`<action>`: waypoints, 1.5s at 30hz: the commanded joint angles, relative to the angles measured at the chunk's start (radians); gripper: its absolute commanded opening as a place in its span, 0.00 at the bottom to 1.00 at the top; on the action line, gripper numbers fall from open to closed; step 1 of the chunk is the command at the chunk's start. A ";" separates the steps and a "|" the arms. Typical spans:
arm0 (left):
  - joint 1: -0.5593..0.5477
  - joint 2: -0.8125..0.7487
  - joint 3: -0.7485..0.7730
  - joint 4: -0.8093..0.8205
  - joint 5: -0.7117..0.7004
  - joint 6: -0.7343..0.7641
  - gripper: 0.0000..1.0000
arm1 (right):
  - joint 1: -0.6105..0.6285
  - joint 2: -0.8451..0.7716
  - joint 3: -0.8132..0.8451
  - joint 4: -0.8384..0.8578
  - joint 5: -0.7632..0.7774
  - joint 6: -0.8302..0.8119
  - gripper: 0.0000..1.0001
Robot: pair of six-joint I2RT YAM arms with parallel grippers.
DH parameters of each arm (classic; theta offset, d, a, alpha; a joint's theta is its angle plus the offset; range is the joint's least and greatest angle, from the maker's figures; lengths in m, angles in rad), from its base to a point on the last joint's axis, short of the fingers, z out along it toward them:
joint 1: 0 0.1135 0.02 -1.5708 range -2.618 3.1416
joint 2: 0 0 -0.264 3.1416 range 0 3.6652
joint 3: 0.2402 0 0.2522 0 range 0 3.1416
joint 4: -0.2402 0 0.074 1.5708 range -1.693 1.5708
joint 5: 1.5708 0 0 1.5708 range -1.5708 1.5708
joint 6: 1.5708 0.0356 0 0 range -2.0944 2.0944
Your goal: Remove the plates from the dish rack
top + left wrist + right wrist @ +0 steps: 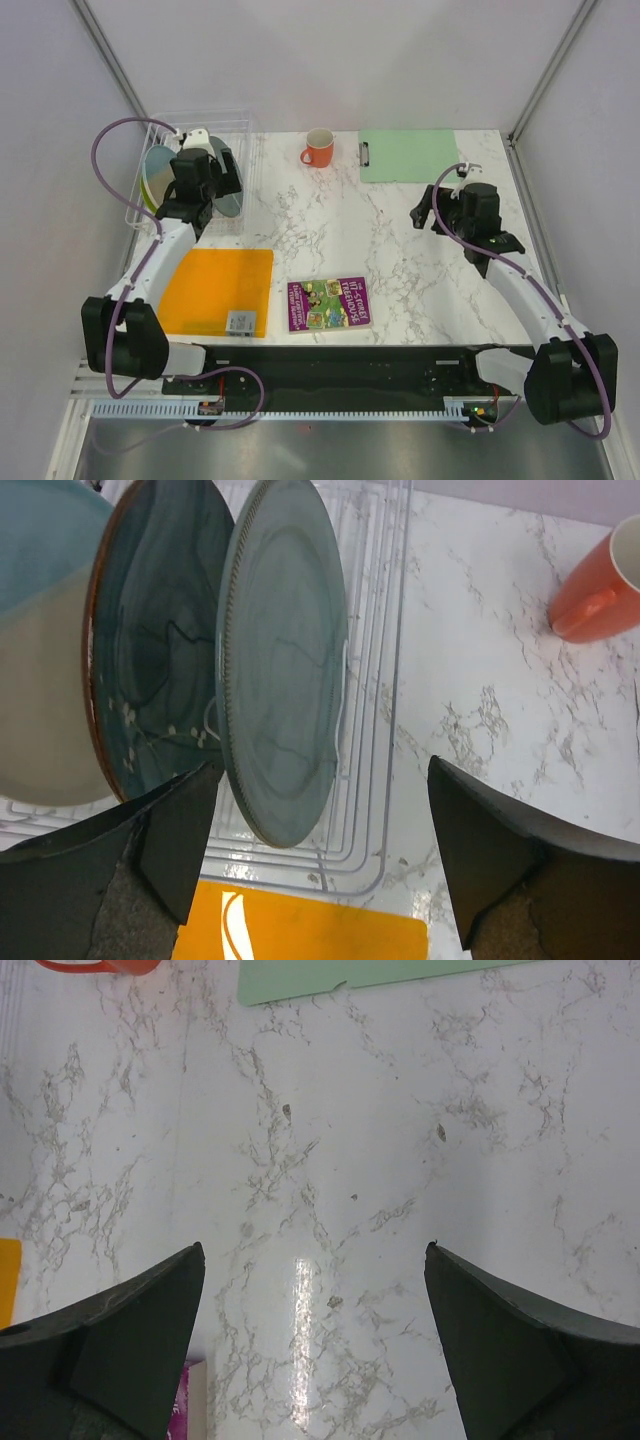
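The wire dish rack (240,128) stands at the table's far left, and its wires show in the left wrist view (375,680). Plates stand upright in it: a grey-green plate (285,670), then a dark teal speckled plate (160,650), then a cream-and-light-blue plate (40,650). From above I see a lime green plate (150,185) at the rack's left end and a dark plate (230,192). My left gripper (320,820) hovers over the rack (203,172), open and empty, its fingers either side of the grey-green plate's lower edge without touching it. My right gripper (315,1290) is open and empty above bare marble (432,212).
An orange mat (215,290) lies in front of the rack, with a small card (240,322) on it. A purple book (328,303) lies at the front centre. An orange mug (318,148) and a green clipboard (408,155) are at the back.
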 commanded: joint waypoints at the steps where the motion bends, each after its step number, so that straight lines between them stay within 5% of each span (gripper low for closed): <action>1: -0.005 0.002 0.008 0.151 -0.124 0.060 0.91 | 0.001 0.026 0.000 0.029 0.002 -0.012 0.98; 13: -0.006 0.111 0.059 0.222 -0.168 0.092 0.91 | 0.001 0.069 0.006 0.043 -0.019 -0.012 0.98; 24: -0.025 0.331 0.187 0.248 -0.271 0.127 0.76 | 0.001 0.095 0.001 0.064 -0.062 -0.009 0.98; 27: -0.026 0.349 0.197 0.250 -0.303 0.130 0.66 | 0.001 0.104 0.000 0.066 -0.067 -0.009 0.98; 28: -0.026 0.352 0.195 0.250 -0.303 0.132 0.53 | 0.001 0.106 -0.002 0.066 -0.067 -0.009 0.98; 33: -0.032 0.357 0.187 0.248 -0.332 0.138 0.24 | 0.001 0.096 -0.008 0.064 -0.059 -0.011 0.98; 35: -0.035 0.358 0.193 0.238 -0.357 0.143 0.04 | 0.001 0.096 -0.008 0.063 -0.057 -0.009 0.98; 45: -0.107 0.280 0.302 0.214 -0.538 0.276 0.02 | 0.002 0.090 -0.009 0.051 -0.042 -0.006 0.98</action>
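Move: The rightmost pale plate stands upright in the rack, edge-on below and beyond the left hand: its middle is about 6 cm ahead, 1 cm to the left and 12 cm down. The brown-rimmed dark plate stands some 8 cm left of the hand and 7 cm ahead, at the same height; the mug is about 25 cm right, 15 cm ahead and 18 cm down. From the right hand, the pale plate lies roughly 50 cm left, 13 cm ahead and 6 cm lower. The left hand, fingers open, first lifts about 2 cm while easing left and forward, then reaches on forward and sinks some 5 cm to straddle the upper rim of the pale plate, its wrist rolling left side up by about 15 degrees and turning counter-clockwise. There the fingers close and pinch the rim, and the hand, keeping its pinch, eases a centimetre or so right and slightly up, while the right hand, open and empty, sinks about 3 cm over bare table. ##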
